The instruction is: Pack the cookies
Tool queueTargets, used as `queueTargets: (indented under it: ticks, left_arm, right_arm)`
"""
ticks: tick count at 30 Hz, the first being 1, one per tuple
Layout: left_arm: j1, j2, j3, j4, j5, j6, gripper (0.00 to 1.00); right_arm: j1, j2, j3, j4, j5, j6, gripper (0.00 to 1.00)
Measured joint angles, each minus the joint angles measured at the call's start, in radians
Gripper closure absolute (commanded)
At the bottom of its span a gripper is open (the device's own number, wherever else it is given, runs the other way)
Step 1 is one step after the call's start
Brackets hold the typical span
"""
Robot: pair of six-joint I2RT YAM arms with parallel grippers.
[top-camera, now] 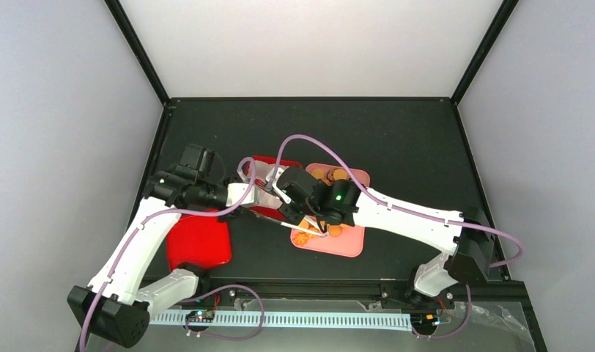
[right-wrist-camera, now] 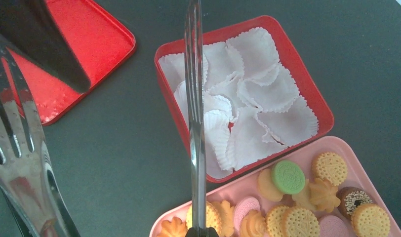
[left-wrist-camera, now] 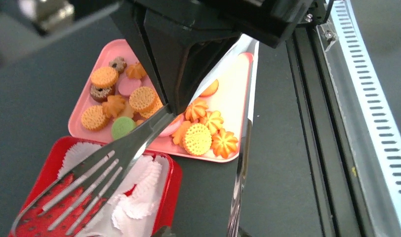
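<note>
The cookies (left-wrist-camera: 196, 138) (right-wrist-camera: 287, 177) lie in a heap on a pink tray (top-camera: 353, 246) (left-wrist-camera: 228, 98): golden rounds, orange swirls, pink ones, a green one and dark ones. Metal tongs (left-wrist-camera: 119, 153) (right-wrist-camera: 196, 123) stick out from my right gripper (right-wrist-camera: 202, 232) (top-camera: 309, 216), which is shut on them. Their forked arm hangs over the red box (left-wrist-camera: 171, 182) (right-wrist-camera: 312, 94) of white paper cups (right-wrist-camera: 267, 94). My left gripper (left-wrist-camera: 203, 233) (top-camera: 261, 196) sits at the tongs' tips, its fingers still apart, with the thin arm beside its right finger.
The box's red lid (top-camera: 199, 242) (right-wrist-camera: 90, 39) lies upside down to the left. A slotted metal rail (left-wrist-camera: 371, 123) (top-camera: 302, 320) runs along the near table edge. Purple cables loop over both arms.
</note>
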Motion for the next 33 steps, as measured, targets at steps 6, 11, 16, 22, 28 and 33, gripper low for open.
queueTargets:
  ticks: [6,11,16,22,28,33]
  left_arm:
    - [-0.017,0.0,-0.013,-0.004,-0.006,-0.001,0.98]
    - [-0.033,-0.008,-0.023,-0.004,0.012,-0.022,0.98]
    - [-0.033,-0.021,-0.023,0.064,0.016,-0.135,0.99]
    - [-0.033,-0.06,-0.026,0.282,0.013,-0.452,0.99]
    - [-0.033,-0.069,-0.027,0.476,-0.007,-0.824,0.99]
    - [-0.033,-0.077,-0.033,0.568,-0.002,-1.0,0.99]
  right_arm:
    - [0.0,0.002,0.014,-0.001,0.008,-0.019,0.99]
    - [-0.004,0.003,0.024,0.0,0.006,-0.026,0.73]
    - [-0.026,-0.03,0.028,0.053,-0.054,0.013,0.26]
    - [-0.195,-0.203,-0.005,0.171,-0.163,0.129,0.0]
    - [-0.396,-0.455,-0.129,0.338,-0.243,0.293,0.0]
    - [-0.439,-0.563,-0.252,0.43,-0.296,0.394,0.0]
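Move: The tongs hang in the right hand's closed fingers, their middle about 4 cm to the right of the left hand and level ahead with it, roughly 1 cm lower; from the right hand it is some 3 cm back, 2 cm left and 2 cm above. From the left hand, the red box is about 12 cm ahead, level sideways, and the cookie tray about 7 cm ahead and 17 cm right, both some 20 cm below. The half-open left hand shuts on the tongs, easing back about 1 cm, and keeps its pinch while the right fingers then open wide and let go. The right hand pulls away up some 18 cm and right about 13 cm to high over the cookie tray, its fingers swinging up some 50 degrees, as the left hand carries the tongs up about 8 cm and forward 5 cm, its fingers tilting up and turning counter-clockwise. ##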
